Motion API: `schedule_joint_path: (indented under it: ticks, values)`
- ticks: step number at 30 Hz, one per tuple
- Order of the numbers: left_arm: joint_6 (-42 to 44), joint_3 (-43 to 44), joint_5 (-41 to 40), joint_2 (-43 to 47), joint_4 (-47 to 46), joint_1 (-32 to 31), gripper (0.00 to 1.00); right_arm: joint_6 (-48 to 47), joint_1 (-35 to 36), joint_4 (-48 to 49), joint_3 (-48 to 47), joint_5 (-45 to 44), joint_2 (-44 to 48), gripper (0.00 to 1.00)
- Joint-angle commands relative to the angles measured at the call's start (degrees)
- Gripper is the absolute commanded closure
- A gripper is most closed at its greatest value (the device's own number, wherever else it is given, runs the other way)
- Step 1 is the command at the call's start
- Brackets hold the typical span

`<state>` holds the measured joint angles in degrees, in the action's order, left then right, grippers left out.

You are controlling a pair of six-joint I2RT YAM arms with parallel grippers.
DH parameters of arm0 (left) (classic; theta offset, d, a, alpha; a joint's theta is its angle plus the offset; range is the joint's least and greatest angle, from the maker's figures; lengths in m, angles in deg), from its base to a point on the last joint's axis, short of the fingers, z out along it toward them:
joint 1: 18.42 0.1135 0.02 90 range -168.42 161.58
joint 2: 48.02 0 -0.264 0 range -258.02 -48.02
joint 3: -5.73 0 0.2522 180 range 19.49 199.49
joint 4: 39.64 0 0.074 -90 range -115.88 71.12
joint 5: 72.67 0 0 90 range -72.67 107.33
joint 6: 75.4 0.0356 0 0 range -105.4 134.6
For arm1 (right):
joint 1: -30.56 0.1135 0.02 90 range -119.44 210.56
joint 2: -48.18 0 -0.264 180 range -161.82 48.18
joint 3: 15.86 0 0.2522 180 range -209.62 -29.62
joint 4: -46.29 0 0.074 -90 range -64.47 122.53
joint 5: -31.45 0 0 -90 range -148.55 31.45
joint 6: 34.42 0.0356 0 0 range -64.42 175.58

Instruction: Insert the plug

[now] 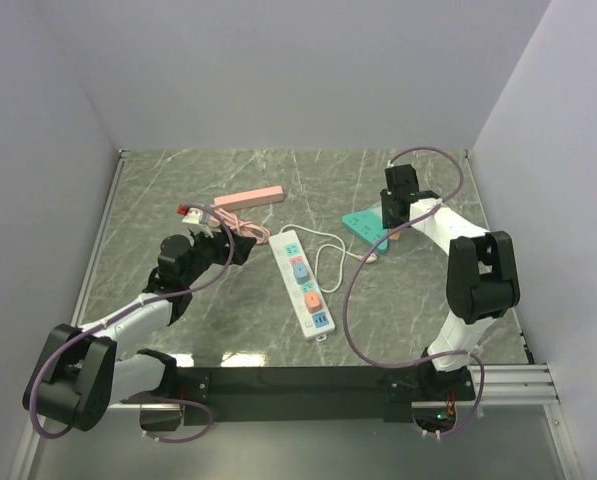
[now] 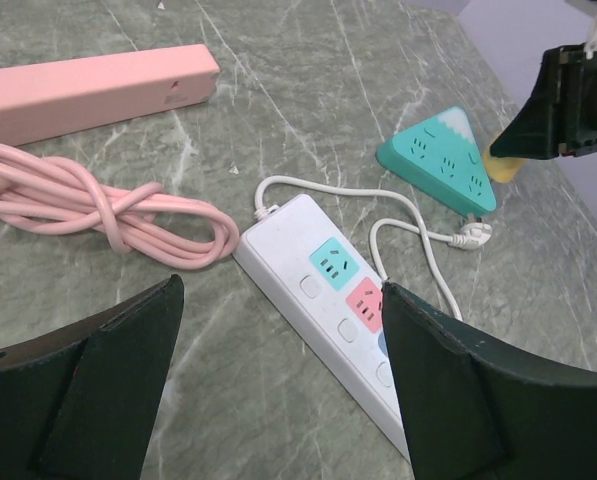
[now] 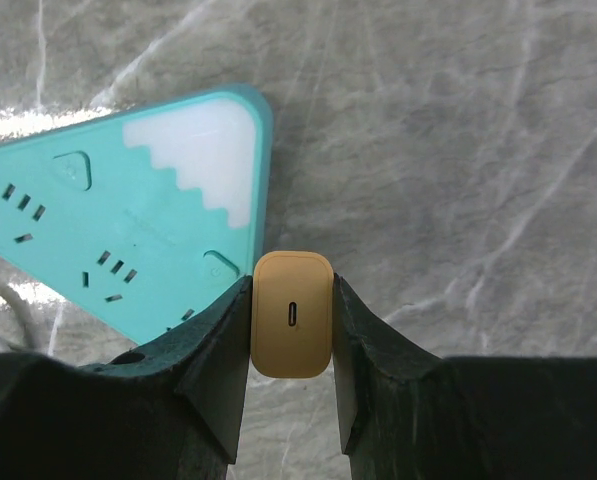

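A small yellow charger plug (image 3: 292, 315) with a USB-C slot facing the camera is clamped between my right gripper's (image 3: 292, 335) fingers. It hangs just off the right edge of the teal triangular socket block (image 3: 128, 190), near that block's white snow-cap corner. From above, the right gripper (image 1: 396, 230) stands at the teal block's (image 1: 363, 226) right side. My left gripper (image 2: 278, 385) is open over bare table, with nothing between its fingers. The white power strip (image 2: 323, 285) lies beyond its fingers.
A pink power strip (image 1: 250, 198) and its coiled pink cable (image 2: 108, 205) lie at the back left. The white strip's thin cable ends in a white plug (image 2: 473, 234) lying between the white strip (image 1: 305, 285) and the teal block. Grey walls enclose three sides.
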<state>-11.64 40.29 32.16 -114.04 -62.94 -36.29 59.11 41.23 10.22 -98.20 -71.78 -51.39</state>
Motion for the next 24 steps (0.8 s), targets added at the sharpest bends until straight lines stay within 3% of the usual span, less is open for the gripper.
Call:
schedule_joint_path:
  ticks: [1,13,20,24]
  values:
    - [1.28,-0.32,1.34,1.07,-2.05,-0.32,0.14,-0.01,0.75,-0.54,-3.67,2.95,-1.05,1.00]
    - [1.45,-0.41,1.25,0.54,-2.40,-0.24,0.14,-3.00,4.26,0.60,-4.37,16.12,-2.21,1.00]
    - [1.80,-0.58,0.90,1.59,-1.44,-0.24,0.14,-7.74,4.70,1.12,-2.11,10.78,2.70,1.00]
    - [1.81,-0.50,1.16,1.16,-2.05,-0.24,0.14,-9.07,4.70,7.79,3.53,14.81,9.81,1.00]
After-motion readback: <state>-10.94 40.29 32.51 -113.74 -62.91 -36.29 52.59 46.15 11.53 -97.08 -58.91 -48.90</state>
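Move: The right hand holds the yellow plug just above the table, close beside the right-hand edge of the teal triangular socket. The middle of this socket lies about 8 cm left, 4 cm farther out and 2 cm lower. The white cord plug is some 8 cm left and 7 cm back; the power strip's middle is about 30 cm left and 16 cm back. From the left hand, the teal socket is roughly 38 cm right, 10 cm ahead and 9 cm below. Keep the yellow plug pinched in the right gripper and dip it about 1 cm beside the teal socket. Then sweep it left about 7 cm against the socket's right-hand edge, pushing the socket along the table while the wrist swings nearly 20 degrees counter-clockwise. Stop there and lift some 2 cm, fingers still shut on the plug. ##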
